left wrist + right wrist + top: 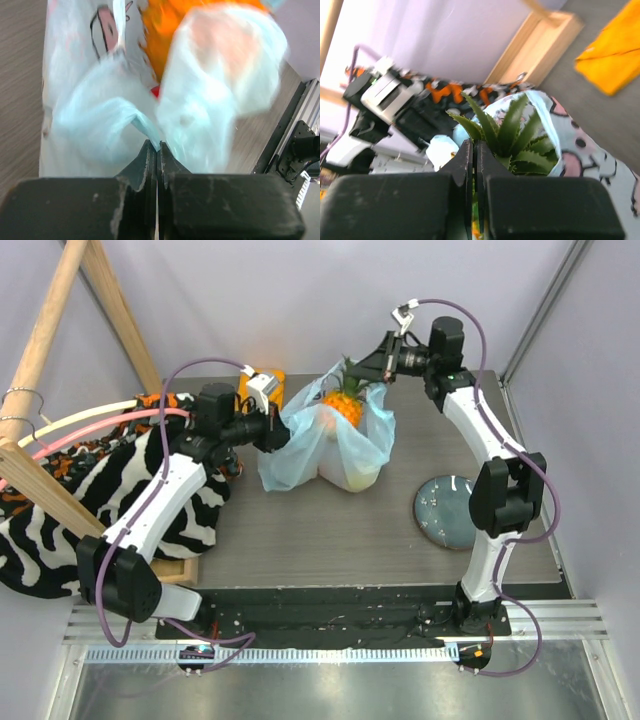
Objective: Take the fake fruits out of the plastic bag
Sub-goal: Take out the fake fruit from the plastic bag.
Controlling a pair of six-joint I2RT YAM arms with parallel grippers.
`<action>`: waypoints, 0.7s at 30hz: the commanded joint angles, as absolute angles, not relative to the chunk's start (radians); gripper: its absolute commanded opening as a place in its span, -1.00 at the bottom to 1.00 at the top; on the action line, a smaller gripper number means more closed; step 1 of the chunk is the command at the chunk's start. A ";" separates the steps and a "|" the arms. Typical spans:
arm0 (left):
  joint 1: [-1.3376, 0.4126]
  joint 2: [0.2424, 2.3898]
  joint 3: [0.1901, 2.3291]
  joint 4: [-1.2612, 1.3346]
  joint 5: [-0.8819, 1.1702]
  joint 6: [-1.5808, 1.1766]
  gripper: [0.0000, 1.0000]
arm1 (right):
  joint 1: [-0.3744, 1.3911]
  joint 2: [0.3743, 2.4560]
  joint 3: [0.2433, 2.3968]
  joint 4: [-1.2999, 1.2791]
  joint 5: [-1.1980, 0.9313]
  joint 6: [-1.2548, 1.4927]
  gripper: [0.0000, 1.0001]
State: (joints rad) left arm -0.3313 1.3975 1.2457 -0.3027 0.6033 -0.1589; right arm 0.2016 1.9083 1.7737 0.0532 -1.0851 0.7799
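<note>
The light-blue plastic bag (300, 455) with pink prints stands at the middle of the table. The orange-yellow pineapple (343, 408) sticks up out of the bag's mouth. My right gripper (375, 368) is shut on its green crown (517, 132) from the back right, jaws pressed together on a leaf (474, 146). My left gripper (279, 430) is shut on a fold of the bag's left rim (157, 144). In the left wrist view the pineapple (162, 35) shows orange, a peach-coloured round fruit (225, 45) shows through the plastic bag (95, 120), and a bit of red fruit (155, 91) peeks out.
A zebra-striped cloth (70, 495) lies over a wooden tray (185, 566) at the left. A folded orange cloth (268, 377) lies behind the bag, also in the right wrist view (615, 50). A round grey plate (447, 510) sits at the right. A wooden rack (60, 310) leans at the far left.
</note>
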 commanded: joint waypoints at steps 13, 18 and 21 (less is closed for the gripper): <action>-0.328 1.548 1.420 -0.370 0.591 -0.061 -1.00 | 0.123 1.934 1.930 0.293 -0.968 1.008 -0.98; -0.342 1.569 1.446 -0.374 0.485 -0.040 -1.00 | 0.146 1.916 1.979 0.320 -1.008 1.106 -0.98; -0.341 1.604 1.476 -0.348 0.370 -0.055 -1.00 | 0.178 1.881 1.915 0.391 -1.113 1.126 -0.98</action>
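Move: The right hand already pinches the pineapple's leaves; its body hangs about 9 cm below, 3 cm back and 2 cm left of that hand, still in the mouth of the lifted bag. The bag's bottom, heavy with the other fruit, is some 20 cm below and 11 cm back. The left hand grips a bag corner; from it the pineapple is about 9 cm ahead, 14 cm right and nearly level, and the bag's bottom about 16 cm right, 1 cm ahead and 12 cm below. Still pinching the pineapple by its leaves, the right hand swings it forward and rightward by about 6 cm, then turns upward, climbing some 5 cm while easing a little back and left, up out of the bag. The left hand keeps its closed grip on the bag corner, sinking about 3 cm and carrying the corner forward some 5 cm. ##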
